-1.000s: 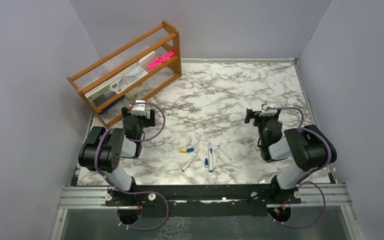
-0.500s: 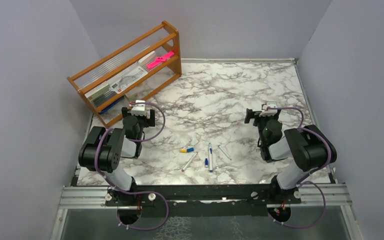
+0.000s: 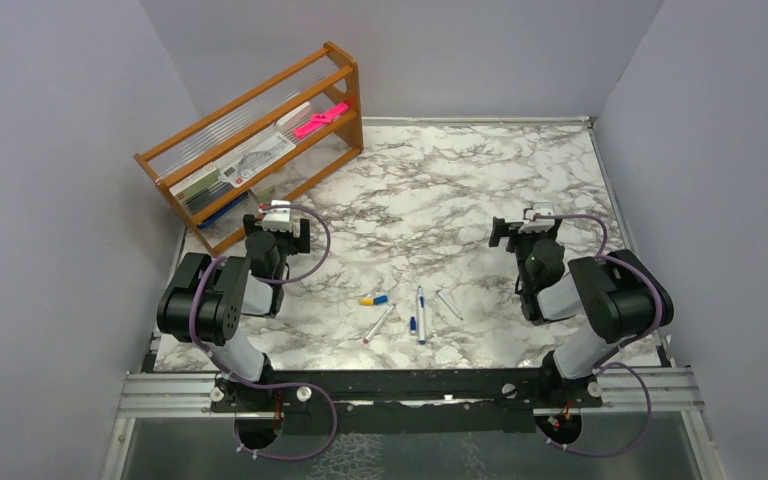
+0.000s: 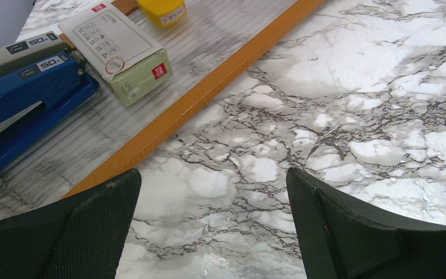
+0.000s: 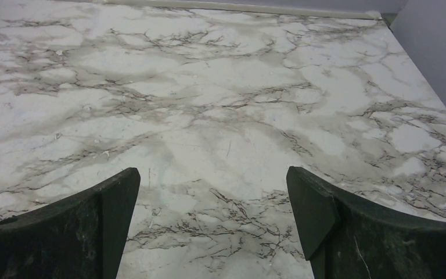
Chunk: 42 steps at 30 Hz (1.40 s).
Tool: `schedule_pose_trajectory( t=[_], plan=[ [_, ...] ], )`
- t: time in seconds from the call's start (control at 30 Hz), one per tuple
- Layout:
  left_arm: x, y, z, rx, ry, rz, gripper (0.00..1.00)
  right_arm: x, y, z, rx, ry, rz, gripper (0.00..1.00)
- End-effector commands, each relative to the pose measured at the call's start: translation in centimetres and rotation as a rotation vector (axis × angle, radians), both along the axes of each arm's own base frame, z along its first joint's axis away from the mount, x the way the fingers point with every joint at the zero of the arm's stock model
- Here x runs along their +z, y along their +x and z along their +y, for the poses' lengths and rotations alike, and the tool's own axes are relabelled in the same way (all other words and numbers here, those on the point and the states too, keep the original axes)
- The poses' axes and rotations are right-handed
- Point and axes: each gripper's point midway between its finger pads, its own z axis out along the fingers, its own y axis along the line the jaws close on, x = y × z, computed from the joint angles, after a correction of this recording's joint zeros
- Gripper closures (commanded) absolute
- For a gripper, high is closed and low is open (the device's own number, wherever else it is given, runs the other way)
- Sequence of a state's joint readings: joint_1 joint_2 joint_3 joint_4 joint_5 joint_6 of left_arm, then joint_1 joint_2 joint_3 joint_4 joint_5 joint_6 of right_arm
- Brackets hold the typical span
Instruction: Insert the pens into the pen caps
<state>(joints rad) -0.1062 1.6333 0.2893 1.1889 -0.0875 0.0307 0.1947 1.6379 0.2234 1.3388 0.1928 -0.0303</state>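
Observation:
Three white pens lie on the marble table between the arm bases in the top view: one with a red end [image 3: 378, 323], one with blue ends [image 3: 421, 314] and a plain one [image 3: 449, 304]. A yellow-and-blue pen cap [image 3: 373, 299] lies just left of them, and a small blue pen cap [image 3: 412, 324] sits between two pens. My left gripper [image 3: 278, 232] [image 4: 213, 174] hangs open over bare marble beside the shelf. Over bare marble on the right, my right gripper [image 3: 530, 235] [image 5: 213, 171] is open too. Neither wrist view shows a pen or cap.
A wooden shelf [image 3: 260, 140] stands at the back left, holding a pink object [image 3: 320, 118], a blue stapler [image 4: 23, 99], a pale green box [image 4: 116, 52] and a yellow item [image 4: 161, 9]. Grey walls enclose the table on three sides.

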Motion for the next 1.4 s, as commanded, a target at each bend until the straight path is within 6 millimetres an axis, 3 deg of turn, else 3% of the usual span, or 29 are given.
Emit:
schedule_pose_trajectory(
  t=[0.0, 0.57, 0.83, 0.97, 1.1, 1.23, 1.37],
  plan=[
    [0.5, 0.1, 0.2, 0.012, -0.007, -0.027, 0.01, 0.5, 0.1, 0.1, 0.009, 0.007, -0.016, 0.00],
    [0.5, 0.1, 0.2, 0.014, -0.009, -0.028, 0.01, 0.5, 0.1, 0.2, 0.009, 0.006, -0.016, 0.00],
    [2.1, -0.6, -1.4, -0.092, 0.007, -0.056, 0.01, 0.5, 0.1, 0.1, 0.008, 0.006, -0.016, 0.00],
    [6.2, -1.4, -2.2, -0.101, 0.006, -0.119, 0.01, 0.5, 0.1, 0.2, 0.010, 0.005, -0.016, 0.00],
    [10.8, -2.3, -3.5, -0.107, -0.165, -0.238, 0.01, 0.5, 0.1, 0.2, 0.009, 0.005, -0.015, 0.00],
    [13.6, -2.2, -8.0, -0.247, -0.311, -0.267, 0.01, 0.5, 0.1, 0.1, 0.008, 0.006, -0.016, 0.00],
    [16.4, -4.4, -14.0, -0.458, -0.334, -0.274, 0.01, 0.5, 0.1, 0.2, 0.010, 0.006, -0.014, 0.01]
  ],
)
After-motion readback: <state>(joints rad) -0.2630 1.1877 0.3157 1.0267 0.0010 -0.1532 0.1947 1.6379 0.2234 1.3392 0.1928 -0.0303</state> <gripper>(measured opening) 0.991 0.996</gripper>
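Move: The yellow-and-blue cap lies about 15 cm back and 21 cm to the right of my left hand, roughly 8 cm below it. The red-ended pen is some 6 cm nearer my base than that cap and about 1 cm farther right; the small blue cap is level with that pen, about 30 cm right of my left hand. From my right hand, the yellow-and-blue cap is about 15 cm back, 34 cm left and 9 cm lower. After easing back and right a little, my empty left hand lifts quickly, about 13 cm, then swings about 8 cm right, towards the side where the pens lie, while drawing slightly back. I tip its fingers up some 15 degrees, roll its right side up and turn it clockwise; the fingers stay wide open, touching nothing. ##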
